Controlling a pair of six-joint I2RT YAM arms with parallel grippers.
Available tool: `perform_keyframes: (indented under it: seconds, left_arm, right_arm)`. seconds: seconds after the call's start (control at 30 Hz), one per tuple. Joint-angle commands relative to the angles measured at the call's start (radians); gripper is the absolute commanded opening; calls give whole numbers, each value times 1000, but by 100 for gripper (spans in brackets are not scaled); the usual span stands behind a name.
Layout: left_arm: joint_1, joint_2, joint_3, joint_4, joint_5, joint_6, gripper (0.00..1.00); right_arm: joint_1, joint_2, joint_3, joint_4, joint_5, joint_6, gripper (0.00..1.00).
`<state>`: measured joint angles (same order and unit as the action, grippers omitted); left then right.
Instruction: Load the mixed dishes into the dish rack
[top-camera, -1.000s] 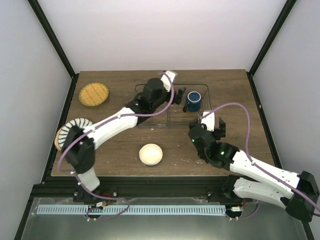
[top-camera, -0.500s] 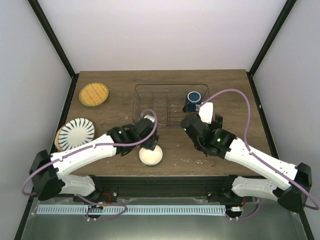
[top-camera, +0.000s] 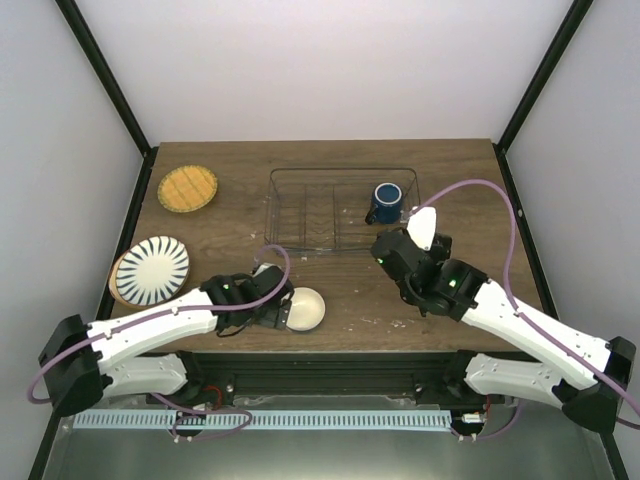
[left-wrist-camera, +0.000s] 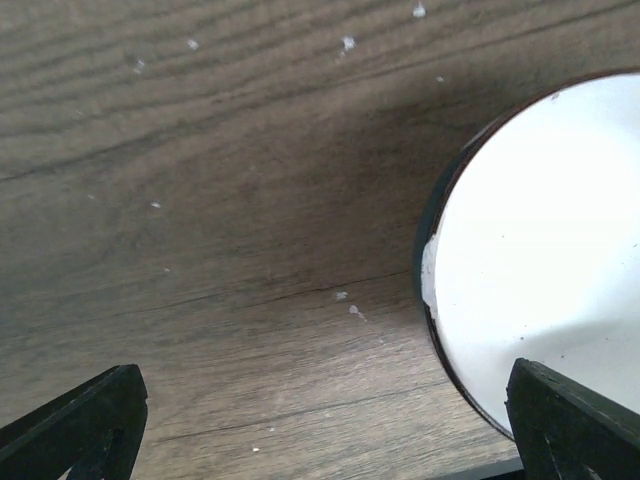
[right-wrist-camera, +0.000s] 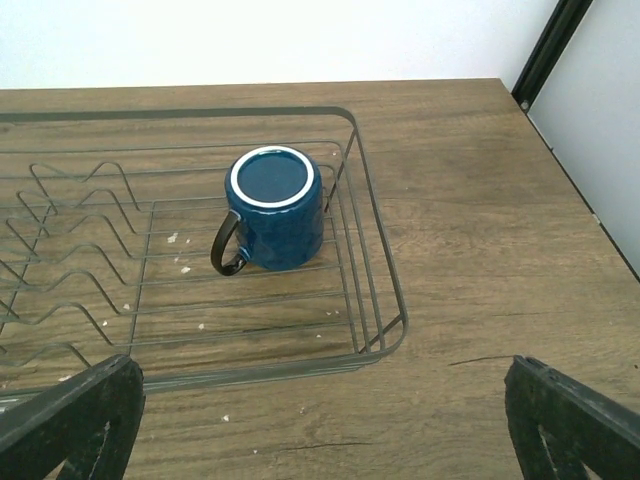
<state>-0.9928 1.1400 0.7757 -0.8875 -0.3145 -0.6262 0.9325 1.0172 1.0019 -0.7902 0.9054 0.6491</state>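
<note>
A small cream bowl sits near the table's front edge. My left gripper is low beside it on its left, open, and holds nothing. In the left wrist view the bowl fills the right side, its rim by my right fingertip. The wire dish rack stands at the back centre, and the dark blue cup is upside down in its right end. My right gripper hovers open just in front of the rack's near right corner, facing the cup. The white striped plate lies on the tan plate at the left. The orange-yellow plate is at the back left.
Black frame posts rise at the table's back corners. The table's right edge shows in the right wrist view. A black rail runs along the near edge, just in front of the bowl.
My left arm has pulled back from over the rack to the near edge and come down beside the bowl. The right gripper has shifted slightly and stays open in front of the rack.
</note>
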Motion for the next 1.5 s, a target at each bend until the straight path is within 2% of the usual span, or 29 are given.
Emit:
perform_keyframes:
  seconds: [0.0,0.57,0.63,0.93,1.13,1.27,1.47]
  left_arm:
    - [-2,59,-11,75,78,-28,100]
    - [-3,219,-52,268,212,-42,98]
    - [-3,221,-62,277,212,-45,92]
    - [-2,214,-79,296,212,-51,39]
    - [-3,182,-95,330,219,-52,14]
    - [-3,104,-119,405,241,-34,3]
    - [-1,-1,-100,450,244,39,3]
  right_arm:
    - [-3,4,0,-16,-8,28,100]
    - [-3,-14,-39,-16,1,31,100]
    - [-3,-16,-44,-17,2,33,100]
    - [-3,-3,-57,-9,1,36,100]
    - [-3,-2,-68,-8,-16,42,100]
    - [-4,-38,-100,76,-84,-14,100]
    - [-32,-141,-171,269,-299,-134,100]
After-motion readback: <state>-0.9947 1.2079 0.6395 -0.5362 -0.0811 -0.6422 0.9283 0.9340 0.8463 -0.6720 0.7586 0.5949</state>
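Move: The white bowl lies about 9 cm to the right of the open left hand and some 2 cm ahead, its middle roughly 8 cm lower. From the same hand, the striped plate is about 26 cm left and 12 cm ahead, and the dish rack's middle is some 28 cm ahead and 19 cm right. From the right hand, the bowl is about 24 cm left, 6 cm back and 24 cm below. Down and to the right together, about 6 cm down and 5 cm across, the left hand goes to the bowl's near-left rim, its fingers tipping some 10 degrees closer to vertical. There it nearly stops and closes from wide open, pinching the rim between the pads, then starts up about 2 cm with the rim held. The empty, open right hand sinks almost 4 cm, drifting slightly left at the end. ##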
